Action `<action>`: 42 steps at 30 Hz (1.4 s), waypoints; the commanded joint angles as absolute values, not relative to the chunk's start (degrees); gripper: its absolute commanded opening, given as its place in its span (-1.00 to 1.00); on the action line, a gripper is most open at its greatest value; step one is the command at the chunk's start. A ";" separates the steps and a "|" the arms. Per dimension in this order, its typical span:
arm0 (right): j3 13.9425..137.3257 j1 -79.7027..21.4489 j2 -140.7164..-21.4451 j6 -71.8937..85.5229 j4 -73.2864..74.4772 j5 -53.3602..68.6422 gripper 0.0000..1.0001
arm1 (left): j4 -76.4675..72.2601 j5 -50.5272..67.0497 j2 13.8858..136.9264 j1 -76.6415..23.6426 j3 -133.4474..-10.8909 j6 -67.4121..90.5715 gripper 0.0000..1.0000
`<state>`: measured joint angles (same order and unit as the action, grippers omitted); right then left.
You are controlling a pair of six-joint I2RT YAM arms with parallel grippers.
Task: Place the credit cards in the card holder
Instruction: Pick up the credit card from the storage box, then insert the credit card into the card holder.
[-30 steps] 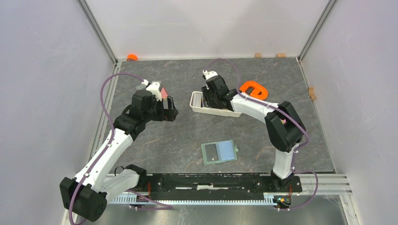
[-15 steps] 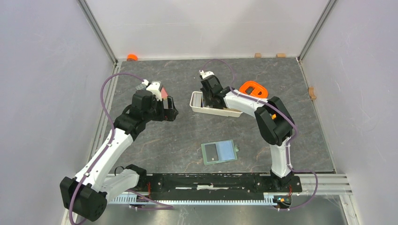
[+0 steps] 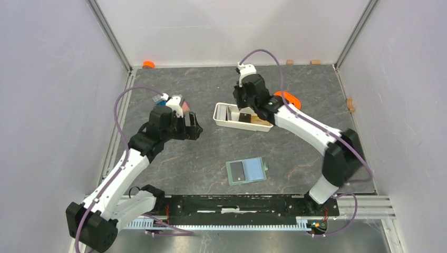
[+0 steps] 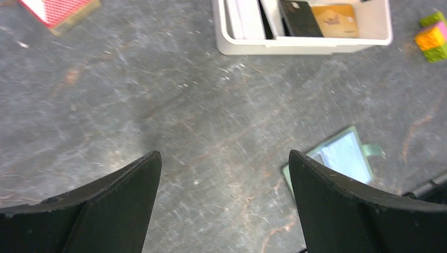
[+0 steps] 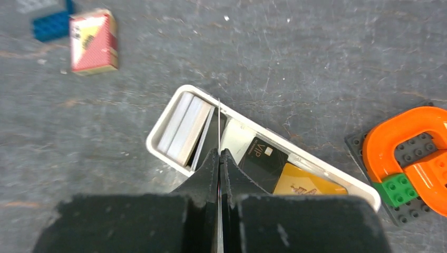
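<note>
The card holder (image 3: 246,170) lies open on the table near the front, sage-green rim and pale blue inside, and also shows in the left wrist view (image 4: 342,158). More credit cards lie in the white tray (image 3: 217,113): a black VIP card (image 5: 263,161) and a tan card (image 5: 308,184). My right gripper (image 5: 219,153) is shut on a thin card seen edge-on (image 5: 218,121), held upright just above the tray. My left gripper (image 4: 224,168) hangs open over bare table, left of the tray, holding nothing.
A red patterned card box (image 5: 94,41) and a blue brick (image 5: 50,26) lie left of the tray. An orange ring piece on a dark brick plate (image 5: 416,142) sits to its right. White card stacks (image 5: 184,126) fill the tray's left end. A coloured cube (image 4: 433,37) lies beyond.
My right gripper has closed on a card in the tray and risen with it, the arm stretching out. The left arm shifted slightly, still open.
</note>
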<state>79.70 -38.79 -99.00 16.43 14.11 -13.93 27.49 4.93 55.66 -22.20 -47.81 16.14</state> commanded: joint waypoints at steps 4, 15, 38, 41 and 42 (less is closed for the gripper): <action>61.43 -38.89 -78.83 17.49 9.30 -8.53 -1.00 | 18.00 3.68 49.13 -33.85 -38.25 31.97 0.90; 23.78 -39.02 -56.43 36.74 -6.12 11.88 -1.00 | -4.93 0.84 53.93 -50.23 -20.39 56.30 0.72; 4.01 -39.11 -52.37 54.78 -23.73 16.00 -1.00 | -17.37 1.35 67.24 -53.07 -14.68 62.14 0.25; 3.11 -39.11 -53.11 55.70 -25.31 16.43 -1.00 | -18.46 1.91 68.53 -53.09 -14.52 62.17 0.23; 2.93 -39.11 -53.25 55.97 -25.80 16.41 -1.00 | -18.88 2.06 69.04 -53.09 -14.42 62.31 0.22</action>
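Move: The right hand already holds a card clear of the storage box. From it the card holder lies about 26 cm back, 2 cm right and 17 below; the storage box is some 3 cm back and 3 right, 15 below; the orange ring is 3 cm ahead and 18 right. From the open left hand, the holder is roughly 13 cm back, 19 right and 17 below, with the storage box 10 ahead and 18 right. Still pinching the black card, the right hand rises about 4 cm, then swings back some 25 cm and down towards the card holder, drifting right and rolling its left side up while its fingers tip down. The left hand sweeps down, right and back, roughly 13 cm each way, to beside the holder's left edge, its fingers closing partway on nothing. ##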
